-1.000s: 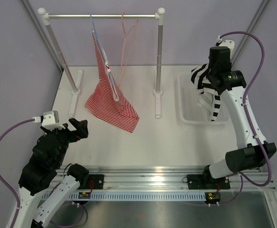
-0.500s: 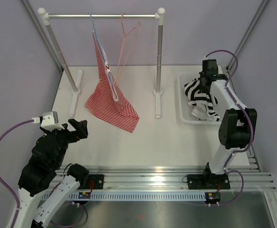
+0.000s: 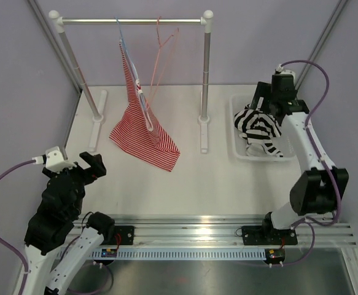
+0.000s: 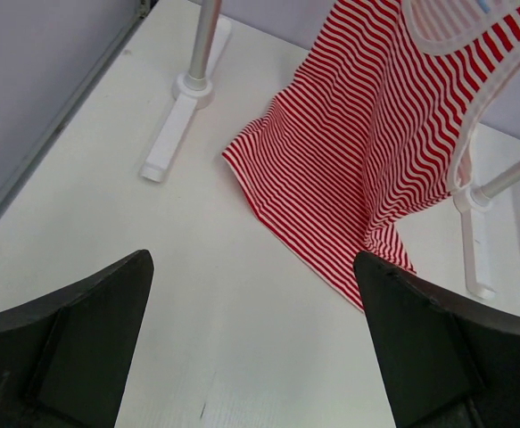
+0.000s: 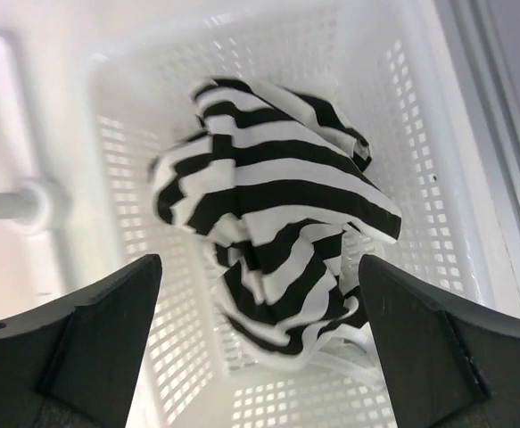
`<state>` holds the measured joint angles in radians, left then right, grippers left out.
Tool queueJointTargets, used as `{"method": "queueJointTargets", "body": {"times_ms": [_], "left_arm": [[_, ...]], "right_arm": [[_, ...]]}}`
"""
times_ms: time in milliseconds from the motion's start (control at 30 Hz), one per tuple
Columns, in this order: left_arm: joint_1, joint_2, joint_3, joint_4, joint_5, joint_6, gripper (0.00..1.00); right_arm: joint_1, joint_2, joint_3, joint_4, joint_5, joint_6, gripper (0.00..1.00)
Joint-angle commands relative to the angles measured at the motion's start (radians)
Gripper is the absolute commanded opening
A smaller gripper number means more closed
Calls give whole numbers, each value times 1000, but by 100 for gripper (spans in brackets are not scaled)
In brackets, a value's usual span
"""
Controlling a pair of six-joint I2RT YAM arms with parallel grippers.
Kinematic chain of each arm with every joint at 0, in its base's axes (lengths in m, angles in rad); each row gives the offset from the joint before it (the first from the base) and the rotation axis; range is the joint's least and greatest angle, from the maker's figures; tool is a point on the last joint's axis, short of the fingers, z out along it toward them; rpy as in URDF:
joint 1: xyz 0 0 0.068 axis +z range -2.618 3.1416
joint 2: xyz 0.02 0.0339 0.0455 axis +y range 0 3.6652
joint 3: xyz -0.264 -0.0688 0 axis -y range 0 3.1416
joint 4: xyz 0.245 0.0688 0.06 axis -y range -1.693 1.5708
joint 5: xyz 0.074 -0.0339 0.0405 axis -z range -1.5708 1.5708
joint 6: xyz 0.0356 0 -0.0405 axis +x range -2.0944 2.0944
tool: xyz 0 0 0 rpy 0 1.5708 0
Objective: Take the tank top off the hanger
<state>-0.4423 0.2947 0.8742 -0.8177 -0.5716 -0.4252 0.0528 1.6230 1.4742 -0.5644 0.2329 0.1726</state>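
The black-and-white striped tank top (image 3: 256,125) lies crumpled in the white basket (image 3: 236,140) at the right of the table. My right gripper (image 3: 264,104) hovers just above it, open, with nothing between its fingers. In the right wrist view the tank top (image 5: 277,205) sits loose below the wide-apart right gripper (image 5: 260,260). The pink hanger (image 3: 161,49) hangs bare on the rail. My left gripper (image 3: 91,165) is open near the table's front left, well away from both, and in its own view the left gripper (image 4: 251,259) holds nothing.
A red-and-white striped top (image 3: 143,126) hangs from a light blue hanger on the clothes rack (image 3: 129,21), its hem resting on the table. The rack's feet (image 4: 184,116) stand at the back. The basket wall (image 5: 402,107) surrounds the tank top.
My right gripper has opened and let go of the tank top, which now lies in the basket. The left arm has shifted slightly toward the near left.
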Motion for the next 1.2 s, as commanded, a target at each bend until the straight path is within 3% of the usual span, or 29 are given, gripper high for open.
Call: {"method": "queueJointTargets", "body": {"times_ms": [0,67,233,500,733,900,1167], "left_arm": [[40,27,17,41,-57,20,99],[114,53,14,67,-31,60,99],[304,104,-30,139,214,146,99],[304,198,-31,144,331,203,99],[304,170,-81,169,441,203,99],[304,159,-78,164,434,197,99],[303,127,-81,163,427,195,99]], "right_arm": [[50,-262,-29,18,-49,41,100],[76,-343,-93,2,-37,33,100],[136,-604,-195,-132,-30,10,100],[292,-949,-267,-247,-26,1,99],[294,-1055,-336,-316,0,-1,99],[303,-1135,-371,-279,40,-13,100],[312,-1134,-377,-270,52,-25,99]]}}
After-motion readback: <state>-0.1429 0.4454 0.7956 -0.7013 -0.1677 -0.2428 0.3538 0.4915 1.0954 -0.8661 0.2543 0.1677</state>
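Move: The black-and-white striped tank top lies loose in the basket about 17 cm below the empty, open right hand, some 4 cm back towards the robot and roughly 1 cm to the left. The basket surrounds it, its middle about level with the tank top's, and the rack's right foot stands some 24 cm to the left of the tank top, level with it front to back. From the left hand the tank top is about 23 cm ahead, 62 cm right and 24 cm below. The right hand leaves the tank top behind in the basket, swinging quickly up and back towards its own base with its fingers wide open: about 26 cm back and 14 cm up, drifting a little left, then sinking a few centimetres and easing to a stop, while the fingers tilt up some 25 degrees towards level and the hand turns about 15 degrees counter-clockwise. The left hand, also open and touching nothing, swings some 3 cm left, then comes back right past where it began while going about 4 cm forward and 4 cm down over the bare table, its fingers tipping down roughly 10 degrees. ##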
